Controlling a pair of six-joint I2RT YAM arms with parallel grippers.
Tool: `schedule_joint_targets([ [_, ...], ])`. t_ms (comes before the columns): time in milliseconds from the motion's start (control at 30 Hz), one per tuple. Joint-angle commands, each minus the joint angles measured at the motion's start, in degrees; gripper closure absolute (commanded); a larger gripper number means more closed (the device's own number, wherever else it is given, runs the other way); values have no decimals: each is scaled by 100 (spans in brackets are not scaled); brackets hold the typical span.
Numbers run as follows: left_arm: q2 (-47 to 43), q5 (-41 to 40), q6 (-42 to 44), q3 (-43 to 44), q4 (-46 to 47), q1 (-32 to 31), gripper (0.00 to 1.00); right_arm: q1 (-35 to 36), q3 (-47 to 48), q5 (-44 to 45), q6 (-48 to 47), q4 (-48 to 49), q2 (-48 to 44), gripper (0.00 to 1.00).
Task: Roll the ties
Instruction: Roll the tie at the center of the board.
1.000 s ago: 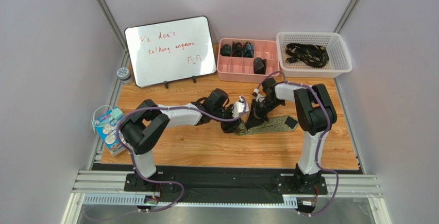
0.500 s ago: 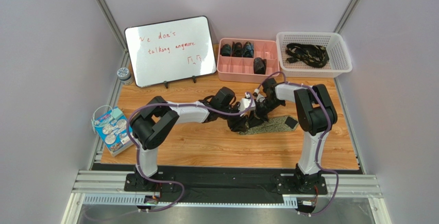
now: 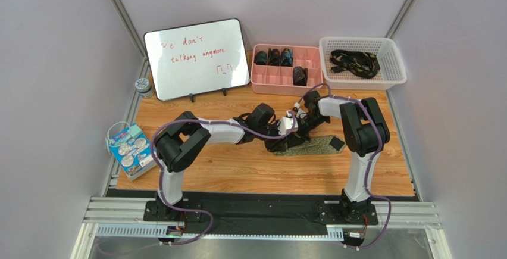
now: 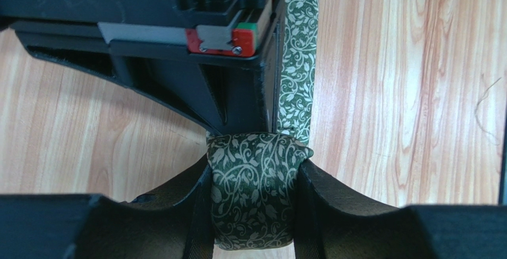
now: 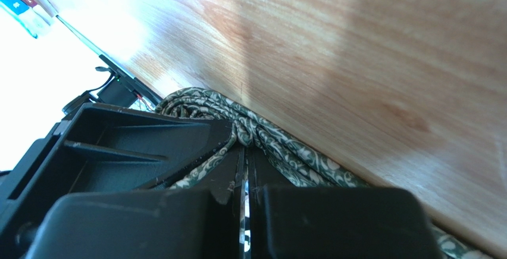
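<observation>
An olive-green tie with a pale vine pattern lies on the wooden table (image 3: 238, 169). Its flat length (image 3: 316, 146) runs right to a black end (image 3: 337, 143). In the left wrist view its rolled part (image 4: 252, 211) sits between my left gripper's fingers (image 4: 333, 202), which press on both sides of the roll. The unrolled strip (image 4: 299, 50) leads away from it. My left gripper (image 3: 277, 140) and right gripper (image 3: 296, 130) meet over the roll. The right gripper (image 5: 247, 152) is shut, pinching bunched tie fabric (image 5: 279, 146) at its tips.
A pink divided tray (image 3: 309, 84) at the back holds several dark rolled ties. A white basket (image 3: 397, 62) to its right holds black patterned ties (image 3: 356, 62). A whiteboard (image 3: 196, 56) stands back left, with a small tin (image 3: 143, 85) and a printed box (image 3: 128, 152) at the left edge.
My left arm has stretched further right, bringing its gripper close against the right gripper over the roll, and its jaws have narrowed slightly. The right arm has hardly moved.
</observation>
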Motion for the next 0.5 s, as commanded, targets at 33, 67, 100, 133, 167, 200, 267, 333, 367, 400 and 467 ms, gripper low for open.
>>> schedule_joint_targets([
  [33, 313, -534, 1034, 34, -1213, -278, 59, -96, 129, 856, -382, 604, 93, 97],
  [67, 339, -569, 1087, 17, -1302, -295, 60, -166, 209, 672, -451, 524, 14, 93],
  [100, 357, -596, 1131, 17, -1381, -313, 60, -210, 270, 627, -513, 410, -30, 91],
  [133, 383, -718, 1183, 25, -1539, -322, 62, -254, 323, 513, -557, 235, -91, 88],
  [167, 427, -728, 1201, 43, -1610, -330, 63, -350, 402, 434, -610, 146, -205, 84],
  [200, 445, -763, 1227, 52, -1645, -330, 63, -386, 429, 355, -750, 41, -276, 82],
  [267, 488, -842, 1298, 87, -1751, -322, 63, -482, 508, 196, -900, -293, -390, 72],
  [333, 532, -903, 1307, 157, -1899, -322, 63, -553, 517, 82, -1093, -565, -566, 68],
  [367, 594, -921, 1307, 236, -1944, -330, 63, -614, 491, 46, -1137, -636, -636, 65],
  [400, 620, -938, 1307, 271, -1971, -322, 63, -641, 473, 37, -1233, -698, -733, 65],
  [467, 690, -956, 1289, 403, -2111, -322, 64, -703, 438, -68, -1339, -856, -786, 62],
])
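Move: The rolled part of the tie is pinched at my left fingertips, right at my left hand point. From my right hand it lies about 3 cm left and 1 cm back, at about the same height. The flat tail runs away from the roll, its middle some 8 cm right of my right hand and 2 cm back. Its dark end is about 15 cm right and 1 cm back, and the pink tray's middle some 24 cm ahead and 2 cm left. I lift my right fingertips off the tie beside the roll, drawing the hand away to the right, forward and up, about 4.5 cm in all, gathering speed while its shut fingers open to roughly a third. My left hand keeps its pinch on the roll, sinking less than 1 cm and rolling its wrist some 10 degrees. ##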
